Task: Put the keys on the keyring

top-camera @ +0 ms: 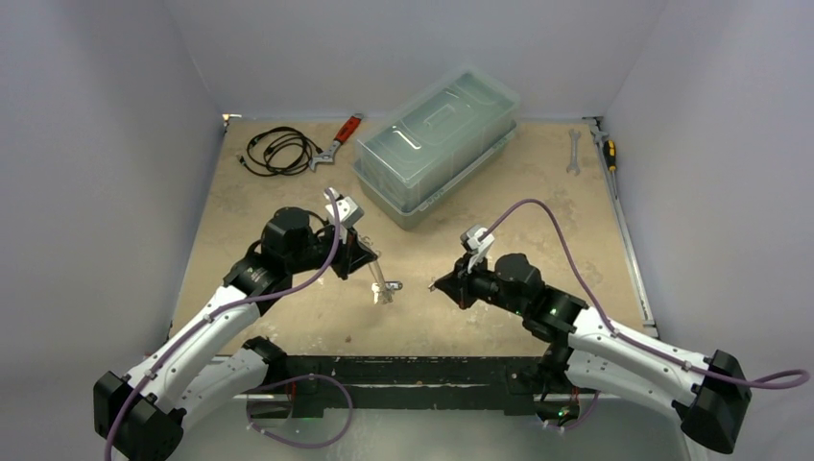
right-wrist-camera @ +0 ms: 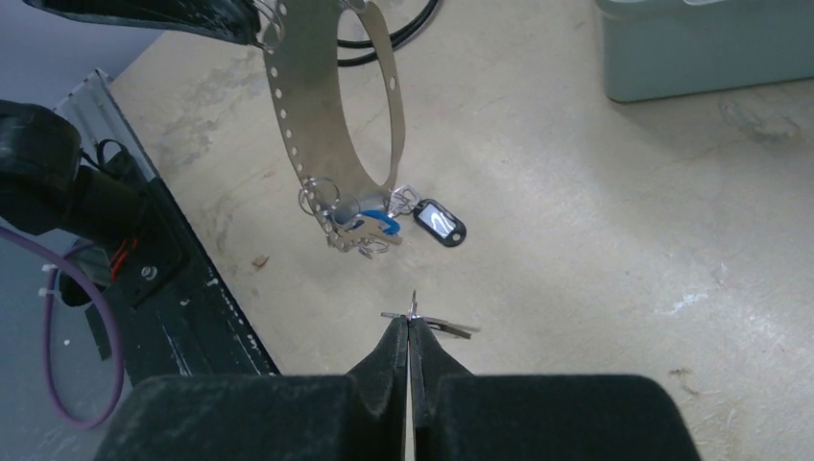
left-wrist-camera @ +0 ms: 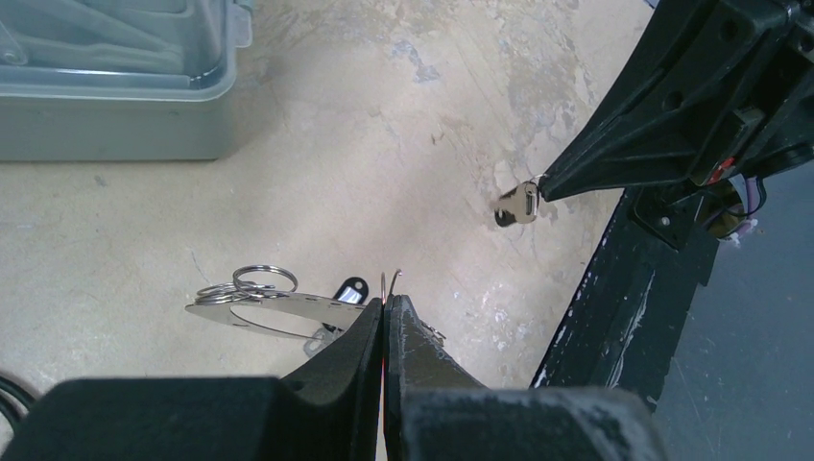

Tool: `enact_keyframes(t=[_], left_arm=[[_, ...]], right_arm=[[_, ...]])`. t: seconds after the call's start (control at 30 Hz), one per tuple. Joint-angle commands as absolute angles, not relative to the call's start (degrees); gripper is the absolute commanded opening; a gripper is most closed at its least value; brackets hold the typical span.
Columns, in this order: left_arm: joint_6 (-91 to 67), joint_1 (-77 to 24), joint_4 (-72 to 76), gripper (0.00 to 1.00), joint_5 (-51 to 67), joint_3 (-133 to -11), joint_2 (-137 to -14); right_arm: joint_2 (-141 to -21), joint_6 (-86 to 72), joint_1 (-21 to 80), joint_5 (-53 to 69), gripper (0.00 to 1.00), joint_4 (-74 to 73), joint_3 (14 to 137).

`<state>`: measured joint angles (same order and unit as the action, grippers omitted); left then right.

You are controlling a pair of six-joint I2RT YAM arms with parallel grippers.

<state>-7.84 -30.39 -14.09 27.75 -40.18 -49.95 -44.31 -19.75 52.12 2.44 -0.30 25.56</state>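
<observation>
The keyring (right-wrist-camera: 331,115) is a pale, perforated oval band that hangs upright from my left gripper (right-wrist-camera: 257,27). That gripper (left-wrist-camera: 387,303) is shut on a small split ring at the band's top. Several keys (right-wrist-camera: 357,235) with a blue tag (right-wrist-camera: 380,223) and a black tag (right-wrist-camera: 440,223) dangle from small split rings (left-wrist-camera: 251,281) at the keyring's lower end, near the tabletop. My right gripper (right-wrist-camera: 411,317) is shut on one small silver key (left-wrist-camera: 518,204), held a short way from the keyring (top-camera: 381,285). In the top view the left gripper (top-camera: 372,261) and right gripper (top-camera: 438,285) face each other.
A clear lidded plastic bin (top-camera: 437,144) stands behind the arms. At the back left lie a coiled black cable (top-camera: 278,149) and a red-handled adjustable wrench. A wrench (top-camera: 574,152) and a screwdriver (top-camera: 608,149) lie at the back right. A black rail (top-camera: 413,370) runs along the near edge.
</observation>
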Motion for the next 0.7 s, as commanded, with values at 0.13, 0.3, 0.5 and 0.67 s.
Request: enact_keyframes(t=[0.13, 0.3, 0.5, 0.67], left_arm=[[-7.9, -30.1, -8.1, 0.00, 33.4, -38.7, -49.5], [-8.5, -30.2, -6.9, 0.00, 35.5, -38.4, -49.7], [-9.1, -30.5, -6.0, 0.00, 37.6, -38.1, -49.9], [-9.5, -30.8, -5.5, 0.00, 38.5, -38.1, -50.3]], right_arm=[[-44.5, -15.5, 52.0, 7.9, 0.00, 3.2, 32.7], [-45.1, -12.6, 52.0, 14.0, 0.00, 2.8, 35.4], [-49.3, -6.9, 52.0, 19.0, 0.00, -2.3, 40.3], [-51.5, -6.5, 52.1, 24.1, 0.00, -0.9, 42.3]])
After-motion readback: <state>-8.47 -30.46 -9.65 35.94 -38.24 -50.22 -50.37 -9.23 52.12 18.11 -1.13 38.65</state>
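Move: The ring pinched in the left fingers is about 12 cm to the left of the right hand, 4 cm ahead and 5 cm higher. The white keyring's middle is roughly 11 cm left and 2 cm ahead, about level; its black tag is some 9 cm left, 1 cm ahead and 4 cm lower. From the left hand, the held key is about 11 cm right, 5 cm back and 5 cm below. Right hand raises its pinched key 7 cm, veering left towards the ring; left hand eases back-right, keeping hold. ##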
